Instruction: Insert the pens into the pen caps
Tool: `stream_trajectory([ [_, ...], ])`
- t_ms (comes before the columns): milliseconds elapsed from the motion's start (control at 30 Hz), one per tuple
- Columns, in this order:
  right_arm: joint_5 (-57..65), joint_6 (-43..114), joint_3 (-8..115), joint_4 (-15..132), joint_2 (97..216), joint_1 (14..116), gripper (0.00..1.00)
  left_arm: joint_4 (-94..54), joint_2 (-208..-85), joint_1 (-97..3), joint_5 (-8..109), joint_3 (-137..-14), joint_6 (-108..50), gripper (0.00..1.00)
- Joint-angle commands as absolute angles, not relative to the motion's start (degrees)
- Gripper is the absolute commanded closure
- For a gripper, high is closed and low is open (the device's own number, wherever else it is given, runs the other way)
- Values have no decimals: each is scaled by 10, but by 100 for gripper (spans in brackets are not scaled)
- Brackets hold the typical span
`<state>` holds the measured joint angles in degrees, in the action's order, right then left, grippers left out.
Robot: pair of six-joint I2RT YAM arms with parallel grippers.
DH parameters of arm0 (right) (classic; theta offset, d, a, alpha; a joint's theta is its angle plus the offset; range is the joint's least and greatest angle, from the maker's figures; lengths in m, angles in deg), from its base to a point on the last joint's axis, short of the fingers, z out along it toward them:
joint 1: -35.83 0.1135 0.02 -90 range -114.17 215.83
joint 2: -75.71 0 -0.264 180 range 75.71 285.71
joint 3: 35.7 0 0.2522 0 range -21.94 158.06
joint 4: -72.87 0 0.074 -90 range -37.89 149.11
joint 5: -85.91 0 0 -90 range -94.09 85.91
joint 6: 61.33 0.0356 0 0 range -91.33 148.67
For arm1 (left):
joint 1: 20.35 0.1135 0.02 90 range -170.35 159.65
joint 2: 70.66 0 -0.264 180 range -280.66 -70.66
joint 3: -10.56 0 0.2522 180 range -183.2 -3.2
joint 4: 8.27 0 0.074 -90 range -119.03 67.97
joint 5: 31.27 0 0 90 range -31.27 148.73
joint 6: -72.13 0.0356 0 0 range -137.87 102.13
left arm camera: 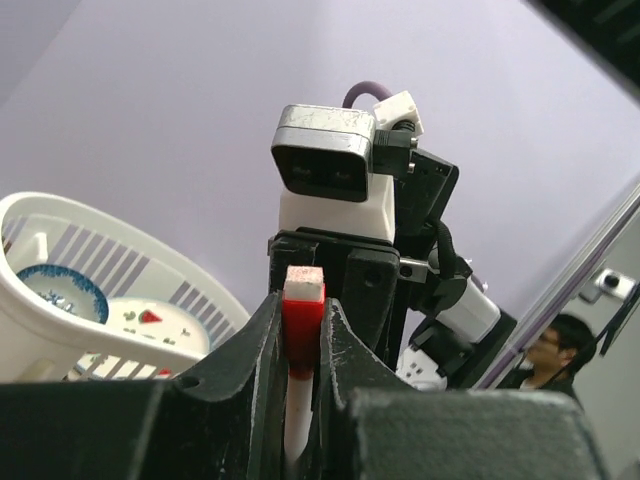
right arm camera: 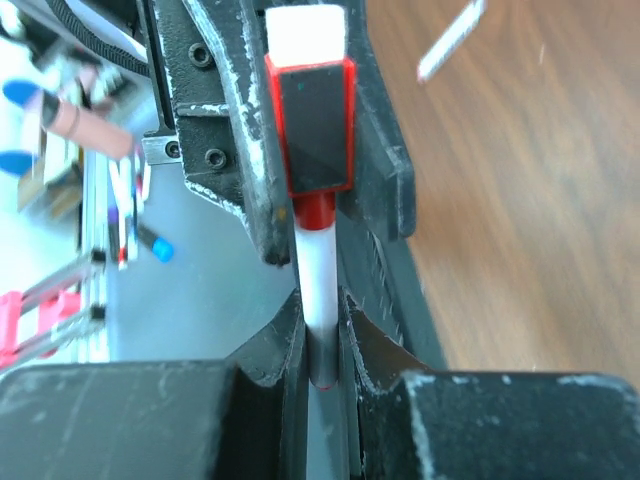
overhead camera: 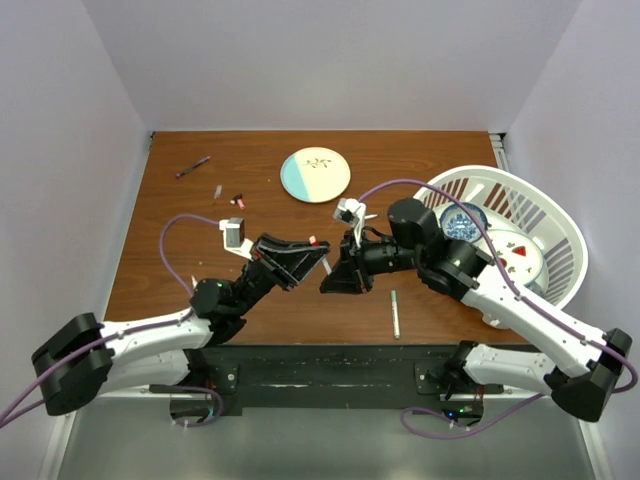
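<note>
A red pen cap (left arm camera: 303, 322) with a white end sits pinched between the fingers of my left gripper (left arm camera: 303, 300), which is shut on it. A white pen (right arm camera: 318, 280) runs from that pen cap (right arm camera: 315, 125) down between the jaws of my right gripper (right arm camera: 320, 312), shut on its barrel. The pen's red collar meets the cap's mouth. Both grippers, left (overhead camera: 318, 256) and right (overhead camera: 337, 274), meet above the table's middle. More pens lie loose: a dark purple pen (overhead camera: 193, 166) at the far left and a white pen (overhead camera: 395, 313) near the front. Two small pen caps (overhead camera: 238, 201) lie at the back left.
A round plate (overhead camera: 315, 174), cream and pale blue, sits at the back centre. A white slatted basket (overhead camera: 560, 225) holding dishes stands at the right, and its rim (left arm camera: 40, 205) shows in the left wrist view. The table's dark front edge runs just past the arm bases.
</note>
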<state>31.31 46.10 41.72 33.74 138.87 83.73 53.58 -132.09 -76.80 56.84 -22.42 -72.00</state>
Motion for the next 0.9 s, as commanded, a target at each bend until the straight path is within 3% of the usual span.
stream_trajectory([
  [0, 195, 506, 353, 682, 1314, 785, 95, 242, -1290, -781, 335, -286, -694, 100],
  [33, 194, 506, 309, 673, 1300, 785, 90, 218, -1287, -765, 334, -303, -691, 100],
  [67, 201, 506, 290, 665, 1275, 785, 74, 191, -1284, -736, 333, -337, -678, 100],
  [167, 210, 498, 234, 613, 1233, 785, 57, 85, -1281, -692, 354, -394, -643, 100],
  [200, 217, 494, 220, 599, 1202, 785, 43, 37, -1285, -680, 360, -405, -636, 100],
  [267, 231, 491, 188, 550, 1174, 785, 33, -9, -1288, -648, 392, -426, -610, 100],
  [300, 244, 492, 179, 537, 1155, 785, 19, -53, -1298, -638, 405, -428, -604, 100],
  [333, 245, 494, 165, 507, 1146, 785, 15, -68, -1304, -630, 419, -428, -597, 100],
  [400, 238, 502, 149, 487, 1127, 785, 9, -100, -1337, -618, 462, -415, -588, 100],
  [700, 72, 541, 171, 376, 1117, 785, 7, -125, -1518, -598, 508, -398, -622, 100],
  [867, -40, 581, 194, 295, 1174, 785, 9, -117, -1573, -598, 504, -396, -648, 84],
])
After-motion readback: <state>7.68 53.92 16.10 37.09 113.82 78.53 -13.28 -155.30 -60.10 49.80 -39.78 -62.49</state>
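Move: The red pen sits capped between the two hands: the left grips its cap, and its middle is about 3 cm above the right fingers, a centimetre ahead and to their left. The open table to lay the pen on is some 10 cm ahead of the left hand, 2 cm to its left and 32 cm down. From that hand, on the table, the green marker lies about 21 cm right and 1 cm back, and the white pen 30 cm ahead and 13 cm right. Open the right gripper wide to let go of the pen's body and draw it clear to the right and down, swinging it clockwise. Keep the left fingers shut on the red cap, rise slightly while easing right, then bring the left gripper about 10 cm forward and steeply down, nearly 30 cm, towards the bare table, tipping its fingers downward as it goes. ##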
